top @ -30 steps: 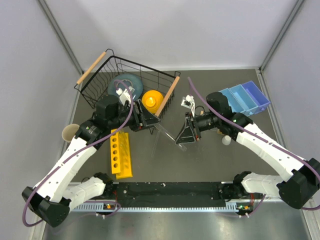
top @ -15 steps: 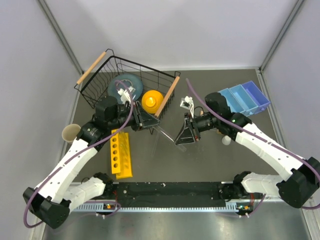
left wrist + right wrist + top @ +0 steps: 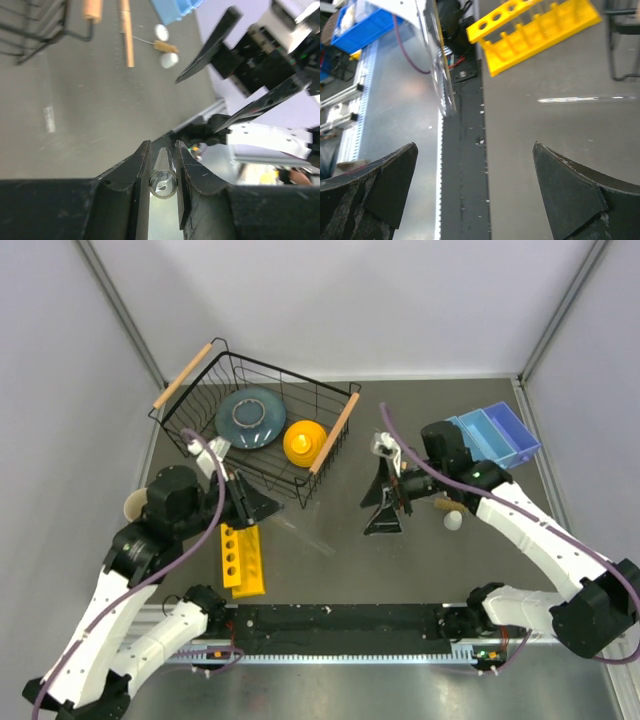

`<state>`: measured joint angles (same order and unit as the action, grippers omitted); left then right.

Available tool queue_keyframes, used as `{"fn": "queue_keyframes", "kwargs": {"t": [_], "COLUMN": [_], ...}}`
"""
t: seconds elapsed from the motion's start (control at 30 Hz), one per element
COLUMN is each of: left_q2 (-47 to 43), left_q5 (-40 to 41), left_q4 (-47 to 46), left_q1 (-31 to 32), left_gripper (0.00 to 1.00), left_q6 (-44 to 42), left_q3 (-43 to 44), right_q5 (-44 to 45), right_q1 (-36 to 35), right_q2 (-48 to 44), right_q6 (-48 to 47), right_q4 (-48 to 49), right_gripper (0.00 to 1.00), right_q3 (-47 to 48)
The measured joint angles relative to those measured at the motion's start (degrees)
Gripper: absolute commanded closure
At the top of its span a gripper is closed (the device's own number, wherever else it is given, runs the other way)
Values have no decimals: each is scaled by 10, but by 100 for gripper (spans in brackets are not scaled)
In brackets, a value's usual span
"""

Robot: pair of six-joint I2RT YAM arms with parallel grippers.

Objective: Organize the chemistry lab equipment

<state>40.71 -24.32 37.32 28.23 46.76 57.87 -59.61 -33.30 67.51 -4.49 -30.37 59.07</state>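
Observation:
My left gripper [image 3: 264, 506] is shut on the slim clear glass tube [image 3: 305, 537] and holds it above the table, right of the yellow tube rack [image 3: 241, 558]. In the left wrist view the tube [image 3: 163, 182] sits end-on between the fingers. Beyond it lie the pale wooden stick [image 3: 126, 35], the small brown brush [image 3: 165, 46] and two white round pieces [image 3: 161, 32] [image 3: 169, 60]. My right gripper [image 3: 384, 502] is wide open and empty, right of the tube's far end. In its wrist view [image 3: 474, 147] the tube [image 3: 580, 99] shows ahead.
The black wire basket [image 3: 200, 390] holds a blue-grey plate [image 3: 249, 417] and a yellow dome [image 3: 304, 440] at the back left. Blue bins [image 3: 490, 435] stand at the back right. A tan cup [image 3: 135, 505] sits at the far left. One white piece [image 3: 453, 521] lies by the right arm.
My left arm has drawn back down and to the left, carrying the glass tube with it. My right gripper has pulled away from the tube to the right and stands open.

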Motion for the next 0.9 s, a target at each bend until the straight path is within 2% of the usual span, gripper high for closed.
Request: {"fn": "queue_keyframes", "kwargs": {"t": [0.17, 0.37, 0.6, 0.9], "left_q2": [-38, -38, -32, -29], "left_q5": [120, 237, 316, 360], "left_q4": [154, 268, 309, 302], "left_q1": [0, 0, 0, 0], "left_gripper": [100, 100, 100, 100], "left_q6": [-54, -100, -137, -165], "left_q3": [51, 67, 67, 63], "right_q5": [-25, -27, -27, -27], "right_q1": [94, 116, 119, 121], "right_q2": [-7, -32, -33, -32], "right_q6": [-60, -103, -123, -127], "right_q4": [-19, -25, -27, -27], "right_gripper": [1, 1, 1, 1], "right_q3": [1, -16, -22, -24]}}
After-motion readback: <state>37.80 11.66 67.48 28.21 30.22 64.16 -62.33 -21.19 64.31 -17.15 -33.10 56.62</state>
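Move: The left hand holds a clear test tube slanting down to its right; the yellow rack it is being taken to is centred some 11 cm to the left, about level fore and aft, and roughly 27 cm below. A loose glass tube lies on the table about 6 cm right and 3 cm ahead, some 30 cm down; the wire basket's middle is about 30 cm ahead and 8 cm left. From the open, empty right hand the rack is about 32 cm left, level, 20 cm below. Keeping its grip on the test tube, the left hand carries it about 13 cm left to above the yellow rack, sinking some 6 cm mostly in the first half, while the wrist rolls its left side up and swings counter-clockwise, about 40 degrees in all, bringing the tube towards upright. Meanwhile the right hand, fingers still wide open, backs off to the right and forward by about 6 cm, turns slightly, and then stays there, clear of the tube. ##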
